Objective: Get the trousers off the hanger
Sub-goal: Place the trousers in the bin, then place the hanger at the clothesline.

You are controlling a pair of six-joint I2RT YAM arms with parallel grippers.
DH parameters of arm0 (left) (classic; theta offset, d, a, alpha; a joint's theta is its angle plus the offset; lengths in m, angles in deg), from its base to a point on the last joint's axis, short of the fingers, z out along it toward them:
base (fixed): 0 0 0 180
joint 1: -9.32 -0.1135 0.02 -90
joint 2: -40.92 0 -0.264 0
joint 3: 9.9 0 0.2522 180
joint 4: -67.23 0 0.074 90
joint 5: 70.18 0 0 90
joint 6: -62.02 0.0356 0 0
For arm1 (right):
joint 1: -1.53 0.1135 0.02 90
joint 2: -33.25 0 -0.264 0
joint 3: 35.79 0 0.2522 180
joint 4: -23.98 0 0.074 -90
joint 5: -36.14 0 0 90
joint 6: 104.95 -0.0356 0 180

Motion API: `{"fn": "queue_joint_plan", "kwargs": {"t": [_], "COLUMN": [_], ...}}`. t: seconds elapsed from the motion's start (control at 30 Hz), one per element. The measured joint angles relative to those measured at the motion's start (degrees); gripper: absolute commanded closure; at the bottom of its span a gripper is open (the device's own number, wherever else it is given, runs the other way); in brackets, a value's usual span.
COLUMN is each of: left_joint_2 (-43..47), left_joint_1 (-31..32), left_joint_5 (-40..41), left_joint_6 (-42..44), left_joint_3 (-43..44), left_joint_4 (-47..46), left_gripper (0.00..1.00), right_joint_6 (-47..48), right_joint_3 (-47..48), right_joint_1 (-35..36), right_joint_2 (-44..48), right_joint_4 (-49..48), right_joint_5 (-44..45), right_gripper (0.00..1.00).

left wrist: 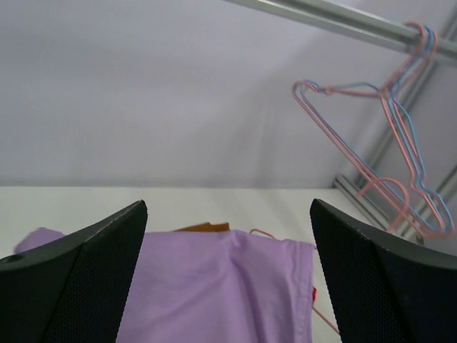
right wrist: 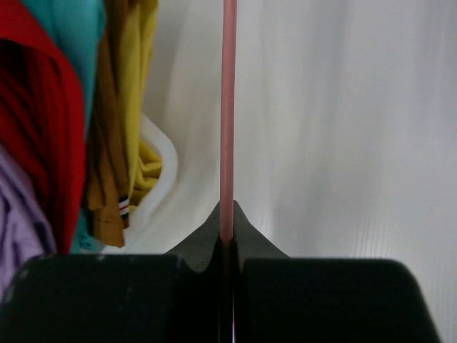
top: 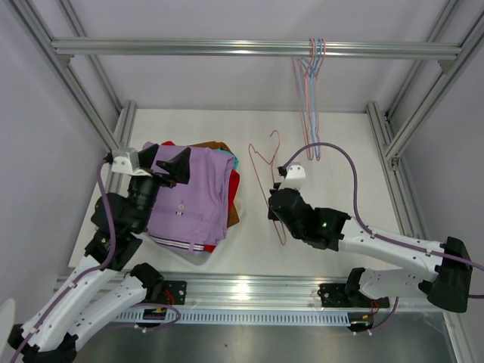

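The trousers lie in a folded stack at the left of the table, the lilac pair [top: 193, 200] on top with a striped waistband at its near edge. My left gripper [top: 165, 161] hovers wide open over that pair's far end, and the lilac cloth [left wrist: 214, 286] shows between its fingers [left wrist: 86, 279], untouched. A bare pink wire hanger [top: 275, 136] sits right of the stack. My right gripper [top: 271, 206] is shut on its wire [right wrist: 228, 107]. The right wrist view shows the stack's edge: red [right wrist: 36, 107], teal [right wrist: 71, 28], brown [right wrist: 107, 143] and yellow [right wrist: 146, 86] layers.
Several empty pink and blue hangers [top: 311, 91] hang from the aluminium rail [top: 189, 48] at the back right. Frame posts [top: 393, 144] stand along both sides of the white table [top: 340, 144].
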Motion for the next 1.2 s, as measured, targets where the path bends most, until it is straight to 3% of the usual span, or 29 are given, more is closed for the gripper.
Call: {"fn": "queue_joint_plan", "kwargs": {"t": [0.47,0.83,1.2], "left_joint_2": [-2.7,-2.7,-2.9], "left_joint_1": [-4.4,-4.7,-4.9], "left_joint_5": [7.1,7.8,7.8], "left_joint_6": [-0.6,-0.6,-0.6], "left_joint_3": [-1.7,-1.7,-1.7], "left_joint_4": [-0.8,-0.5,-0.5], "left_gripper": [0.01,0.01,0.01], "right_joint_6": [21.4,30.0,31.8], "right_joint_3": [31.3,46.2,53.5], "right_joint_1": [0.0,-11.8,-20.9], "right_joint_2": [-4.2,-12.3,-18.6], "right_joint_4": [9.0,13.7,15.7], "right_joint_5": [7.1,5.9,-1.4], "right_gripper": [1.00,1.00,1.00]}}
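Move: The right hand already grips the lower front part of the empty pink hanger, and the free stretch of rail it is being taken to lies about 23 cm ahead, 8 cm to the right and some 42 cm above. The remaining hangers hang roughly 20 cm ahead, 12 cm to the right and 30 cm up; the purple trousers lie 5 cm ahead, 27 cm left and some 6 cm below. From the left hand that stretch of rail is about 20 cm ahead, 39 cm right and 23 cm above. Upward first, then forward and a little right, the right arm carries the pink hanger towards the rail beside the other hangers, rising some 23 cm while its fingertips tip up about 20 degrees and stay shut on the wire. The empty left hand, fingers wide open, shifts about 4 cm left and settles slightly forward and down over the purple trousers. ##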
